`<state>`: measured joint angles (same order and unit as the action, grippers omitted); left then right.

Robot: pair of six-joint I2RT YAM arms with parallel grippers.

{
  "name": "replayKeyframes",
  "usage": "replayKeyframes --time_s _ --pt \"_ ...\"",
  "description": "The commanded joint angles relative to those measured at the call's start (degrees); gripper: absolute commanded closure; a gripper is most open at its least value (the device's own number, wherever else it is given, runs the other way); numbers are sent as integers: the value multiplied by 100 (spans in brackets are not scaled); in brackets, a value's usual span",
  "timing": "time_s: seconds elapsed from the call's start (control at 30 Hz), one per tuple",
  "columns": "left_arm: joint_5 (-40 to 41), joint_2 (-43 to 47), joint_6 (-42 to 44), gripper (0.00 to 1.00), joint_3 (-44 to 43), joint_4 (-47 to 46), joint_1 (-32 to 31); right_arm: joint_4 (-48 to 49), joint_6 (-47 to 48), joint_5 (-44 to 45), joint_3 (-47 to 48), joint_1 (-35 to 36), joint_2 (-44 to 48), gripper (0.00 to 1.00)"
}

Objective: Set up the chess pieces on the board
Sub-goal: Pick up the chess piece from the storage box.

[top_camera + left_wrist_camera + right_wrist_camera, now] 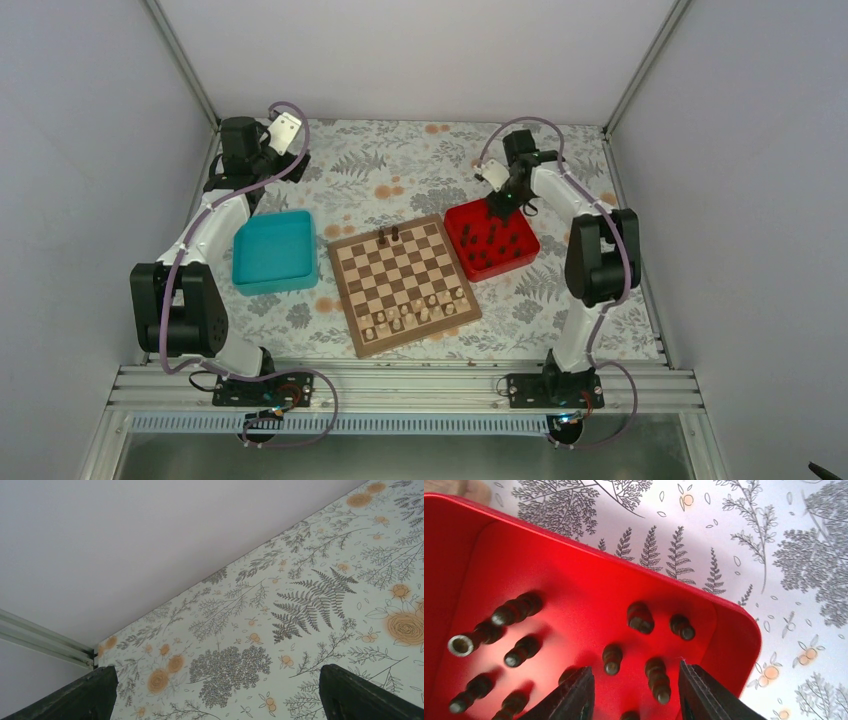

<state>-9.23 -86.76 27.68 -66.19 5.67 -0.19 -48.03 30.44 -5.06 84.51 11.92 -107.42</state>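
The board (404, 285) lies in the middle of the table. Two dark chess pieces (388, 236) stand on its far edge and pale chessmen fill its near rows. Several more dark chess pieces (658, 674) stand in the red tray (491, 240) right of the board. My right gripper (636, 687) hangs open over that tray's far part, and the dark pieces are still below its fingers (574, 695). At the far left corner my left gripper (217, 692) is open above bare tablecloth with nothing in it.
A teal tray (273, 251) sits left of the board. The red tray's wall (734, 630) stands just right of my right fingers. White enclosure walls close in the flowered tablecloth (400, 170) at the back and sides.
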Motion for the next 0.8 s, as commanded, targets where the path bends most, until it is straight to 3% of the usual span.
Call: replayKeyframes --time_s 0.0,0.77 --pt "-2 133 -4 0 39 -117 -17 320 96 31 233 -33 -411 55" --pt "-35 89 42 0 91 -128 -17 127 220 -166 640 -22 -1044 58"
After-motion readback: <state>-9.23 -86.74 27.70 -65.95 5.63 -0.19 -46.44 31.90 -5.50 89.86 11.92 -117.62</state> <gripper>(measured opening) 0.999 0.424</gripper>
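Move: Just ahead of the right hand, about 3 cm out, 1 cm left and some 6 cm below, stands the dark chess piece nearest the red box's far wall. A smaller dark piece stands about 1 cm farther out than it and 2 cm to its right; a slim piece is 3 cm nearer the base, in line with it, and a tall piece 2 cm nearer and 2 cm right. From the left hand the wanted piece lies some 45 cm right, 4 cm back, 20 cm below. Sinking into the red box and edging forward, the right hand goes down about 4 cm and out some 2.5 cm towards the dark piece by the far wall: down and forward first, then forward with a slight rise, then down again almost straight. The fingers stay part open and pointing down, their tips coming to either side of the piece; no grip yet. ##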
